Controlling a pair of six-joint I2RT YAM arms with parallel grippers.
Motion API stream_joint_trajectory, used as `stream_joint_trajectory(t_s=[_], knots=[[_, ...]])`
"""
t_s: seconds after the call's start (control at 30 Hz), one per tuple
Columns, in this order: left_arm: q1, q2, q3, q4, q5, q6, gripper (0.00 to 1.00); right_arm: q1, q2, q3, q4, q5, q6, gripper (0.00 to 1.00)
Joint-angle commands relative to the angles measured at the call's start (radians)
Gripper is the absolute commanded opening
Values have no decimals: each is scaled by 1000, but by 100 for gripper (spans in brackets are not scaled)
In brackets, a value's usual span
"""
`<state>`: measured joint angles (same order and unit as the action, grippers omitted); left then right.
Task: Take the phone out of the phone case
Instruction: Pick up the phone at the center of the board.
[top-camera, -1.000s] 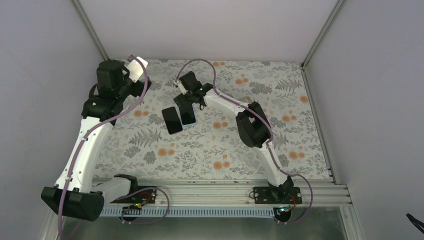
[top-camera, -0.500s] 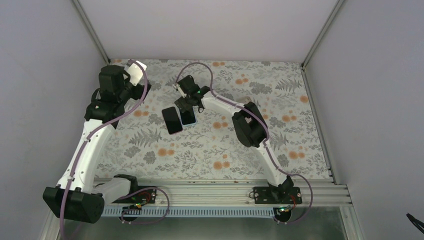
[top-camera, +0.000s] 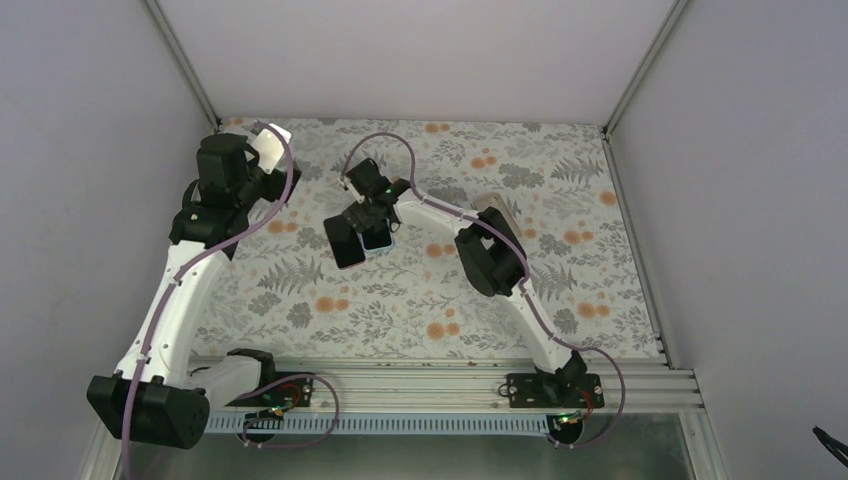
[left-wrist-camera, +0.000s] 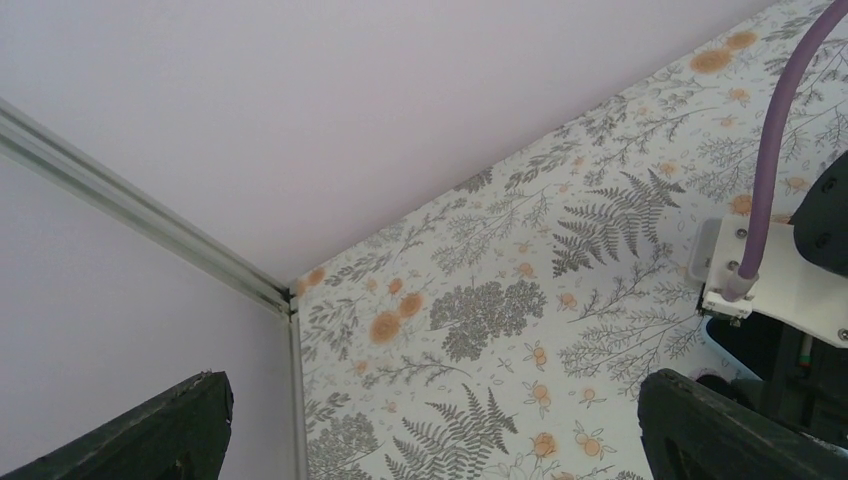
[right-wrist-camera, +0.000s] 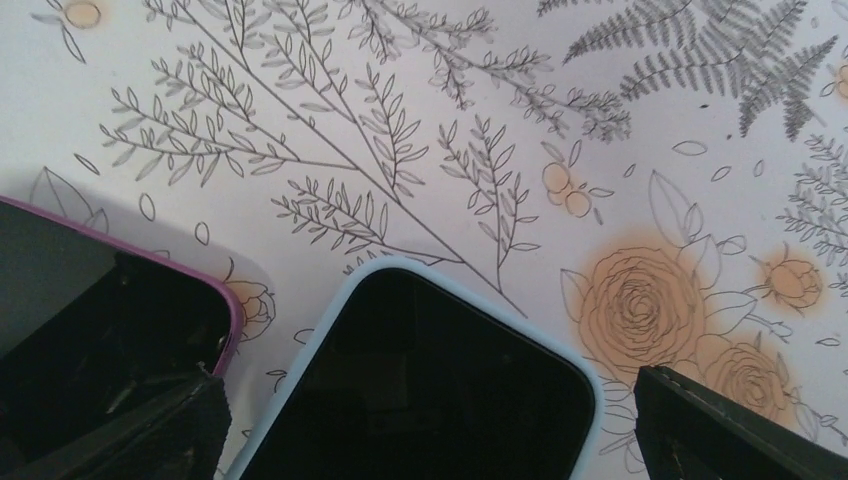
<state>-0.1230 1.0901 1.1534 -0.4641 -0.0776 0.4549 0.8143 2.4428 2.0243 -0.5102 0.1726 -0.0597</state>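
Note:
Two phones lie side by side, screens up, on the floral table. One sits in a light blue phone case (right-wrist-camera: 335, 305), its dark screen (right-wrist-camera: 440, 380) filling the lower middle of the right wrist view. The other phone, in a purple case (right-wrist-camera: 232, 320), lies just to its left (top-camera: 346, 243). My right gripper (right-wrist-camera: 430, 420) hangs open low over the far end of the blue-cased phone (top-camera: 379, 239); its left finger (right-wrist-camera: 150, 425) overlaps the purple-cased phone's corner. My left gripper (left-wrist-camera: 430, 440) is open and empty near the back left corner.
The left arm (top-camera: 225, 165) stands close to the left wall. A metal frame post (left-wrist-camera: 150, 215) marks the back left corner. The right arm's elbow (top-camera: 490, 260) rises to the right of the phones. White walls enclose the table (top-camera: 560, 200).
My right gripper has moved slightly toward the near side, dropping over the far ends of the two phones. The left arm has shifted only slightly.

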Motion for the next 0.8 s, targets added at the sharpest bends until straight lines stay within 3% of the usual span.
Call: stream_joint_trajectory(t_s=[0.0, 0.13, 0.3, 0.43, 0.77], knots=[[12, -21, -13, 23, 16, -18, 100, 19, 47, 25, -16, 64, -25, 100], [14, -17, -10, 15, 31, -15, 100, 18, 45, 11, -50, 116, -29, 100], [16, -11, -9, 11, 48, -16, 100, 17, -51, -149, 16, 133, -47, 100], [16, -11, -7, 5, 51, -16, 100, 16, -69, -176, -75, 131, -57, 100], [18, -8, -9, -24, 126, -7, 100, -11, -164, -415, -144, -69, -131, 100]])
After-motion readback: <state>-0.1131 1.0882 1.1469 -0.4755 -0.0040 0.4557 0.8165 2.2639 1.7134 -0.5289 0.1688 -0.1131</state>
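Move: The blue-cased phone lies almost under the right gripper: its middle is about 2 cm back, 2 cm to the right and some 4 cm below, with its far end reaching ahead of the fingers. The pink-edged phone lies beside it, about 6 cm back and 5 cm left of the gripper, at the same depth. From the left gripper, the blue-cased phone is about 5 cm ahead, 18 cm right and 32 cm below. Sink the right gripper about 1 cm, then sweep it back and to the right over the blue-cased phone, about 5 cm each way, dipping slightly more at the end. Keep the fingers wide open, bring the left finger against the case's left long edge to push its near half rightward, and roll the wrist almost 10 degrees, left side down. ##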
